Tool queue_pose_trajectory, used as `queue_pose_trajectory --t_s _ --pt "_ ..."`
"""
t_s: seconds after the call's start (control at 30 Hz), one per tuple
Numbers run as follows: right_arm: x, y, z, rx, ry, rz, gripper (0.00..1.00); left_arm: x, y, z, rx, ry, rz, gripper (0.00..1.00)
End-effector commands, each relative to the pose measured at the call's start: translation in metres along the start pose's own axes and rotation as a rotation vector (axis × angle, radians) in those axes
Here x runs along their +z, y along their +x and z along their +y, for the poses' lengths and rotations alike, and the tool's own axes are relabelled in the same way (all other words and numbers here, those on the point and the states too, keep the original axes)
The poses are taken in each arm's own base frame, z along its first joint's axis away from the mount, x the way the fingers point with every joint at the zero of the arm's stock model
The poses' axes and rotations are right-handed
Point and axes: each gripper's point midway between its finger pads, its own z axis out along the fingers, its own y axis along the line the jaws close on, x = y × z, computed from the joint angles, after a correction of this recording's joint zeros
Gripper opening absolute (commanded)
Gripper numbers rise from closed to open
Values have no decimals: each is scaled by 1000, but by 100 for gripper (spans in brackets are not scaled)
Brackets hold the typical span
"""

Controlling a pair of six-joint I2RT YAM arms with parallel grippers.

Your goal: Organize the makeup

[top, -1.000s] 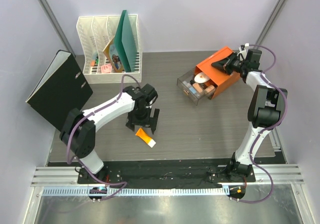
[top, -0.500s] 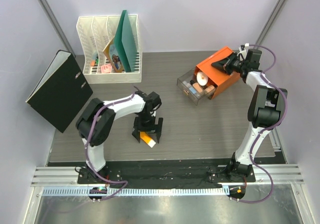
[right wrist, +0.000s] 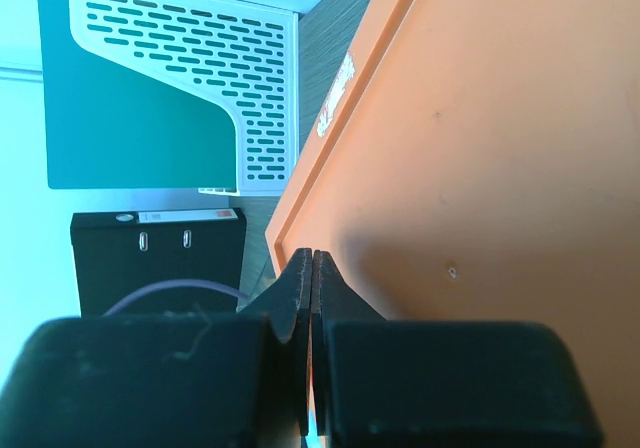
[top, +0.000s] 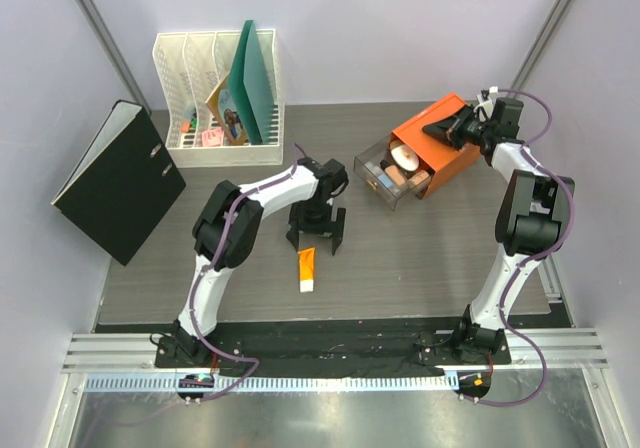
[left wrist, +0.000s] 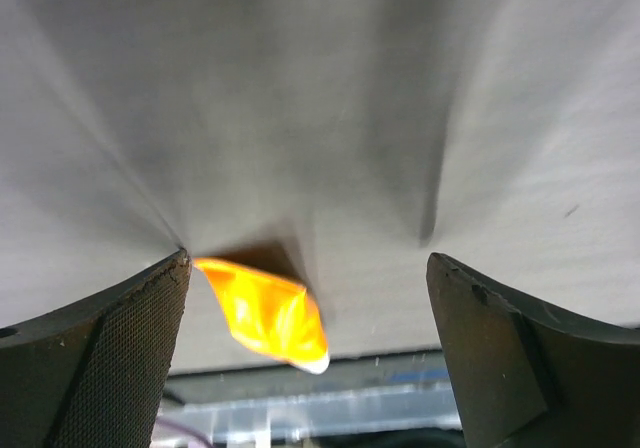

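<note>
An orange tube with a white cap [top: 307, 268] lies alone on the grey table, just nearer than my left gripper [top: 318, 239]. The left gripper is open and holds nothing. In the left wrist view the tube [left wrist: 268, 313] shows blurred beside the left finger [left wrist: 110, 353], under the open left gripper [left wrist: 308, 263]. More makeup sits in the clear drawer [top: 372, 175]: a white oval compact [top: 403, 156] and peach pieces [top: 412, 180]. My right gripper [top: 434, 130] is shut, tips resting on top of the orange drawer box [top: 445, 158]. The right wrist view shows the right gripper [right wrist: 313, 266] pressed together against the box's top [right wrist: 480, 158].
A white file rack [top: 215, 103] with a green folder [top: 250, 78] stands at the back left, and a black binder [top: 118, 180] leans at the left edge. The table's near edge meets a metal rail [top: 330, 353].
My left arm has swung right and away from the near edge. The orange tube shifted slightly right and turned from slanted to nearly straight. The right arm has not moved.
</note>
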Motion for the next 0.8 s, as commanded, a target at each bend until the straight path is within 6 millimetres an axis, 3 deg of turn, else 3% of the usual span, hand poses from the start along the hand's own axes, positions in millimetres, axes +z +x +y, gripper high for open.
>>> queue_pose_trajectory --t_s 0.0,0.1,0.33,0.47,0.57,0.67,0.7,0.77 --pt "-3 95 -163 310 403 184 1 1 -41 -2 50 -46 -138 99" --pt "-3 95 -164 311 405 184 1 -2 -32 -2 58 -28 -118 98" --pt "1 94 -168 319 406 187 1 -2 6 27 29 -95 -53 96" --pt "2 93 -169 320 408 186 1 0 12 29 9 -85 -56 96" --pt "3 94 -170 324 408 188 1 9 12 23 14 -63 -38 87" --pt "2 94 -170 327 409 188 1 19 10 14 33 -38 -14 65" --pt "3 94 -170 327 409 188 1 21 8 10 41 -29 -15 48" --pt "2 95 -170 328 410 189 1 25 1 7 55 -32 -16 25"
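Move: The orange tube lies on the table with its middle about 6 cm back and 2 cm left of the left hand, about 1 cm lower, its flat end towards the hand. The open drawer stands roughly 15 cm ahead of and 17 cm to the right of the left hand; the orange box is behind the drawer, 21 cm ahead and 26 cm right. From the right hand, on the box, the tube is some 32 cm back, 30 cm left and 14 cm below. Low over the table, the left hand first finishes a short forward slide of about 2 cm, then reverses, going back and to its left some 5 cm to bring its still-open fingers around the flat far end of the orange tube. Pointing down throughout, it then nearly stops and closes its fingers to less than half open, on the two sides of that end. ##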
